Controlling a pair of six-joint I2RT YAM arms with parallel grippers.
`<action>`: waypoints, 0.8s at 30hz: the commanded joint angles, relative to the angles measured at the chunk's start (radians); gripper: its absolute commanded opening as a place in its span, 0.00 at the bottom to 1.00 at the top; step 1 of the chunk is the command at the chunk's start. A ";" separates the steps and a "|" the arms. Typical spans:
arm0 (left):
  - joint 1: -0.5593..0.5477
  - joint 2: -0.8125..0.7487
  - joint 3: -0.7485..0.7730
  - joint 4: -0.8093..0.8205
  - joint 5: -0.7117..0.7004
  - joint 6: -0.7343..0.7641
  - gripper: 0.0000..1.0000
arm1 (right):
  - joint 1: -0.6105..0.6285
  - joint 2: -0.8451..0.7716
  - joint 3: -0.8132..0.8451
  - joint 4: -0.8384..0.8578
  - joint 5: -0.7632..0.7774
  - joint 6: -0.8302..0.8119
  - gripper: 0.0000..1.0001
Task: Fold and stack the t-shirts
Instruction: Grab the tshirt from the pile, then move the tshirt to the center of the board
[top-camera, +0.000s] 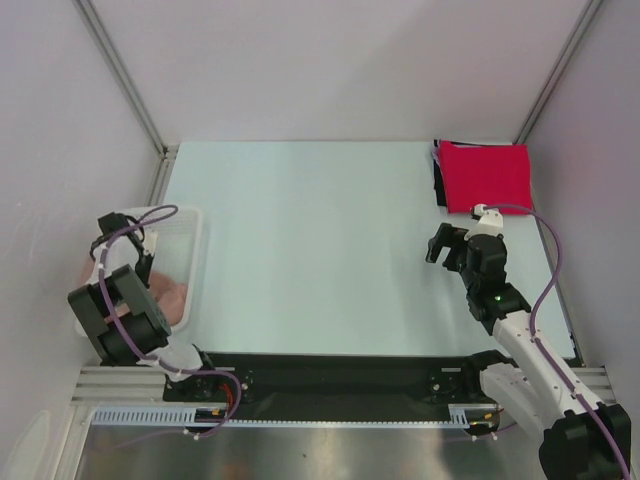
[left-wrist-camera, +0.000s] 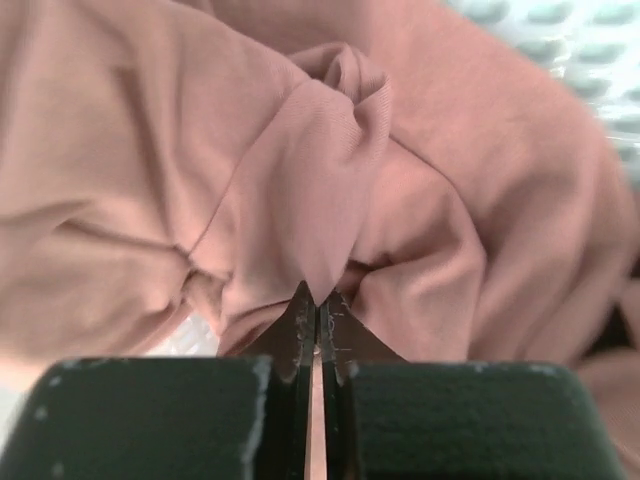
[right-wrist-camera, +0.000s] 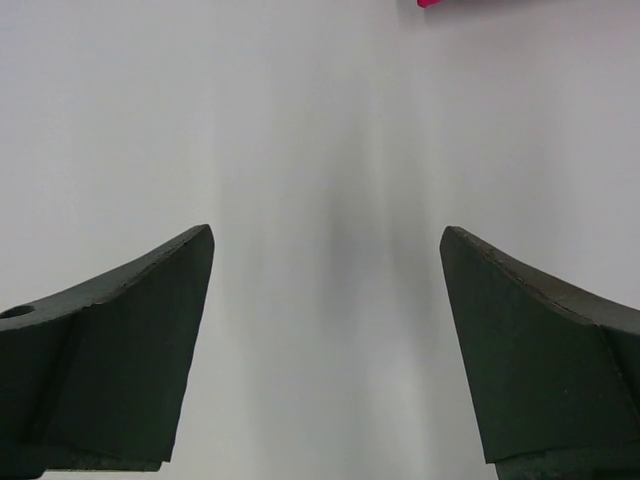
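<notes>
A crumpled dusty-pink t-shirt (left-wrist-camera: 300, 160) fills the left wrist view and shows as a pink patch (top-camera: 172, 294) inside the white basket. My left gripper (left-wrist-camera: 318, 300) reaches down into the basket and is shut on a fold of this pink cloth, a thin strip of which shows between the jaws. A folded bright red t-shirt (top-camera: 487, 175) lies at the far right corner on top of a black one (top-camera: 438, 186). My right gripper (top-camera: 445, 243) hovers in front of that stack, open with nothing between its fingers (right-wrist-camera: 150, 330). The red shirt's corner (right-wrist-camera: 430, 3) peeks in at the top of the right wrist view.
The white plastic basket (top-camera: 193, 235) stands at the table's left edge, with my left arm over it. The pale table (top-camera: 310, 240) is walled by white panels on the left, back and right. A black rail with the arm bases runs along the near edge.
</notes>
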 joint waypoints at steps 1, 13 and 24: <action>-0.005 -0.154 0.073 -0.008 0.098 -0.007 0.00 | 0.005 -0.012 0.047 0.026 0.016 -0.016 1.00; -0.596 -0.436 0.657 -0.169 0.592 -0.164 0.00 | 0.010 -0.017 0.090 0.021 -0.042 0.003 1.00; -1.056 -0.223 0.852 -0.114 0.680 -0.234 0.00 | 0.011 -0.017 0.222 -0.052 -0.189 0.033 1.00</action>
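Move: The pink t-shirt is already pinched in the left hand's closed fingers. The middle of its heap lies about 3 cm left of that hand, level ahead and 1 cm lower, and the basket's middle some 3 cm ahead and 2 cm below. The basket's right rim is about 12 cm right and 2 cm ahead; the bare table middle is roughly 50 cm right, 8 cm ahead and 5 cm below. From the right hand, the shirt is about 77 cm left, 9 cm back and 11 cm lower. The t-shirt is pulled up out of the basket by the left hand, first up and forward, then sweeping right over the table, ending about 40 cm higher and 40 cm farther right. The grip stays shut while the fingers swing from pointing down to facing out across the table, turning clockwise. The open, empty right hand rises about 8 cm and drifts slightly left. ##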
